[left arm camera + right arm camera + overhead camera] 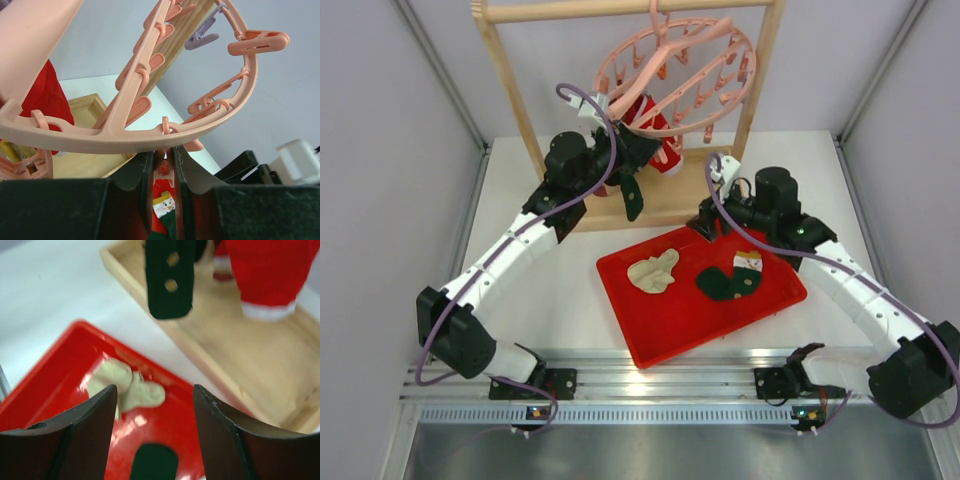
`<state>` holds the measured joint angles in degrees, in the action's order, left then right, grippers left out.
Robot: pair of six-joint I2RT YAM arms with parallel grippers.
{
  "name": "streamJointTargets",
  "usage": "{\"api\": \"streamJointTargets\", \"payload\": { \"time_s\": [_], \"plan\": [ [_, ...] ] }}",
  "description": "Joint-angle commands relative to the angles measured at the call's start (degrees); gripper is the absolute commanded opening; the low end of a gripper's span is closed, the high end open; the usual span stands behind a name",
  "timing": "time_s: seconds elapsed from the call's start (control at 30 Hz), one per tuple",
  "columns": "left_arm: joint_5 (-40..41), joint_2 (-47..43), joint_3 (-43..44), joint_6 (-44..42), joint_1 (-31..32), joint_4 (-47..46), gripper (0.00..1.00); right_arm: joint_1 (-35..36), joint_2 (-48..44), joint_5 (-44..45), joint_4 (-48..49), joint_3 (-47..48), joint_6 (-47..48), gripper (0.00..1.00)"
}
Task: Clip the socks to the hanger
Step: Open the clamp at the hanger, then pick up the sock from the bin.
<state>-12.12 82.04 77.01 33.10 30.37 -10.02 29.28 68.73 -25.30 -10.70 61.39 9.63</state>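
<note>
The pink hanger (675, 65) hangs by its hook from the wooden rack, and its ring (150, 135) fills the left wrist view. My left gripper (628, 150) is up under the ring, shut (164, 155) on one pink peg (165, 167). A dark green sock (632, 197) with tan dots (170, 277) dangles just below it; its top end is hidden. Red socks (658, 128) hang beside it from the hanger. My right gripper (706, 226) stands open (155, 390) and empty over the back edge of the tray. In the tray lie a cream sock (653, 270) and a green sock (730, 281) with a snowman cuff.
The red tray (665, 335) sits on the white table between the arms. The wooden rack (505, 75) stands at the back, with its flat wooden base (240, 355) just behind the tray. Grey walls close in both sides.
</note>
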Motion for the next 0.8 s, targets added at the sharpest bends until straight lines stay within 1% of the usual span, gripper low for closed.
{"api": "streamJointTargets", "payload": {
  "time_s": [0.0,0.03,0.1,0.13,0.17,0.23,0.27,0.33,0.37,0.43,0.5,0.53,0.6,0.63,0.77],
  "plan": [
    [0.87,-0.3,2.18,0.38,-0.58,-5.01,0.0,-4.04,-2.98,1.04,-12.65,-3.37,3.12,0.62],
    [0.78,-0.21,2.18,0.38,-0.58,-5.09,0.0,-5.1,-3.33,1.82,-13.72,-5.29,2.59,0.62],
    [0.78,-0.21,2.18,0.38,-0.58,-5.1,0.0,-7.39,-3.34,6.12,-16.09,-6.8,1.8,0.62],
    [0.78,-0.13,2.18,0.38,-0.66,-5.18,0.0,-8.09,-3.16,8.14,-18.02,-7.76,0.67,0.6],
    [0.69,-0.13,2.18,0.38,-0.58,-5.18,0.0,-9.05,-2.55,12.16,-18.91,-8.12,-0.13,0.6],
    [0.69,-0.13,2.09,0.56,-0.58,-5.27,0.0,-9.15,-1.67,17.01,-20.15,-9.35,-3.1,0.6],
    [0.69,-0.13,2.09,0.56,-0.58,-5.36,0.0,-9.15,-0.8,22.61,-20.76,-9.96,-4.43,0.59],
    [0.69,-0.04,1.91,0.65,-0.58,-5.45,0.0,-9.33,0.78,27.39,-21.12,-11.28,-8.81,0.58],
    [0.78,-0.04,1.83,0.73,-0.58,-5.53,0.0,-9.41,1.66,29.24,-20.77,-11.64,-9.27,0.58],
    [0.96,-0.13,1.65,0.65,-0.58,-5.54,0.0,-9.5,2.72,31.44,-19.28,-11.38,-13.65,0.58],
    [0.96,-0.21,1.74,0.56,-0.58,-5.45,0.0,-9.5,4.04,33.11,-19.1,-11.2,-15.77,0.6],
    [1.04,-0.3,1.82,0.56,-0.58,-5.45,0.0,-9.41,5.09,34.86,-19.53,-10.68,-19.0,0.6],
    [1.31,-0.39,1.91,0.38,-0.58,-5.36,0.0,-9.41,8.87,38.21,-21.63,-9.88,-21.66,0.6],
    [1.31,-0.39,2.0,0.3,-0.66,-5.27,0.0,-9.68,10.1,39.35,-22.17,-9.53,-24.63,0.6],
    [1.4,-0.48,2.0,0.21,-1.01,-4.92,0.0,-9.94,13.96,38.67,-22.0,-10.23,-28.43,0.57]
  ]
}}
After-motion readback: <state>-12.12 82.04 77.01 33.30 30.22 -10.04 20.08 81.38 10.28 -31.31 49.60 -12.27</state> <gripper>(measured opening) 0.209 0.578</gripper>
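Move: The snowman sock in the tray lies about 14 cm to the right of the right hand, 2 cm nearer the base and some 26 cm below it. At that same low level, the cream sock is about 6 cm to the hand's left, level with it front to back; the red tray's middle is 6 cm right and 4 cm back. The hanging green sock is about 12 cm left, 5 cm farther out, roughly at hand height. From the left hand the snowman sock is some 20 cm right, 10 cm back and 38 cm down. The left hand keeps its pinch on the clip at the hanger's rim and stays put. The right hand, empty and already half open, swoops down about 22 cm and right about 17 cm, away from the hanging sock and towards the snowman sock's cuff. Its fingers swing from forward-left to mostly down, turning some 50 degrees clockwise, and stay open. ##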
